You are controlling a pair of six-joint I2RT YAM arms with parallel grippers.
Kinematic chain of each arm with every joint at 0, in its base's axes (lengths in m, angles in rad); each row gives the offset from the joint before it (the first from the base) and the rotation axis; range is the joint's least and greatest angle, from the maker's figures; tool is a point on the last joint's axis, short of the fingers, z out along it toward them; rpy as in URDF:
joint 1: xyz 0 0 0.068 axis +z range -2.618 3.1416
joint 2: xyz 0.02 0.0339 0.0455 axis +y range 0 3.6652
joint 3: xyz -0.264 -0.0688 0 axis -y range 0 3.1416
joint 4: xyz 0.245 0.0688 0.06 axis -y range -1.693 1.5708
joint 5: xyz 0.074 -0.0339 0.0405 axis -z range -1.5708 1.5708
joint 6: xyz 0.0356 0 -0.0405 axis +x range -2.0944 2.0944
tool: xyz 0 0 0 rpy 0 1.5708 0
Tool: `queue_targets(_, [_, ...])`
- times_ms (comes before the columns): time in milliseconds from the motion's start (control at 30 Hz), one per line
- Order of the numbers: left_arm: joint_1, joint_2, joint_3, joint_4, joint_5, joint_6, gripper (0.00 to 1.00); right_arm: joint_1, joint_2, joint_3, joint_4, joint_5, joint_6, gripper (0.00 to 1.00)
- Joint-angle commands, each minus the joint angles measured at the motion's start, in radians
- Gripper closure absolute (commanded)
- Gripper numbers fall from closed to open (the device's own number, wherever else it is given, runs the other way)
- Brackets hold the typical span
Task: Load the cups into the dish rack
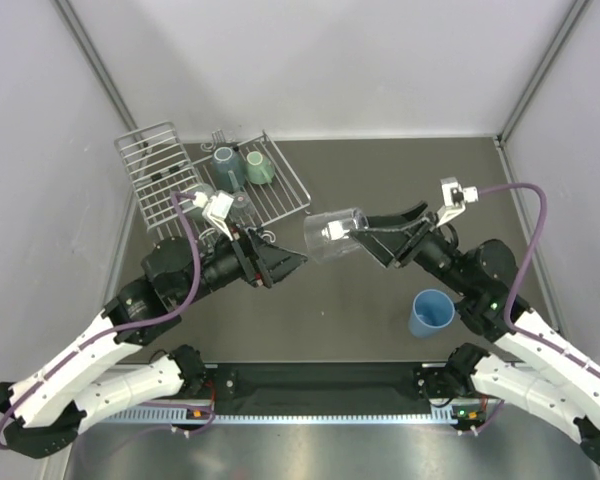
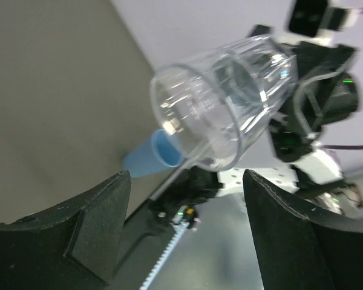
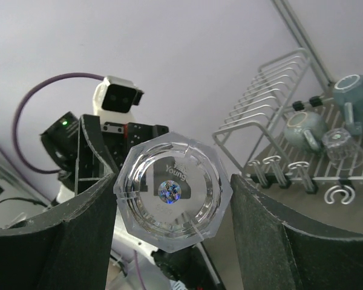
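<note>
A large clear glass hangs on its side in mid-air between the two arms. My right gripper is shut on its base, both fingers pressed to the octagonal bottom. My left gripper stands open just left of the glass's mouth, nothing between its fingers; the glass shows above and beyond them. The blue tumbler stands upright on the table to the right. The dish rack at the back left holds three mugs and a small clear glass.
The rack's raised slotted plate section stands at its left end, hooks along its near edge. Grey walls close in the left, back and right. The arm bases and a metal rail run along the near edge.
</note>
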Motion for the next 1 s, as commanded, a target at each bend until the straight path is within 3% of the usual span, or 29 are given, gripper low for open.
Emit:
queue_targets(0, [-0.002, -0.016, 0.091, -0.256, -0.181, 0.122, 0.20, 0.008, 0.069, 0.127, -0.115, 0.062, -0.098, 1.00])
queue_targets(200, [-0.002, -0.013, 0.157, -0.444, -0.357, 0.162, 0.21, 0.025, 0.302, 0.357, -0.350, 0.166, -0.271, 1.00])
queue_targets(467, [-0.002, -0.056, 0.190, -0.559, -0.498, 0.166, 0.23, 0.103, 0.698, 0.771, -0.554, 0.388, -0.521, 1.00])
queue_targets(967, [-0.002, -0.096, 0.246, -0.696, -0.673, 0.167, 0.23, 0.123, 1.292, 1.343, -0.655, 0.508, -0.692, 1.00])
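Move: The right hand already holds the big clear glass by its base; the free spot in the dish rack lies about 25 cm ahead, 18 cm left and 27 below. Just beyond that spot stands the green cup, about 32 ahead and 20 left of the hand, with the blue-grey cup some 7 cm left of it; the small glass is about 22 ahead and 24 left. From the empty left hand the spot is roughly 29 ahead, 6 left and 25 below. Right hand swings its glass 30 cm forward-left and down over the rack, tipping down; left hand withdraws leftward. ##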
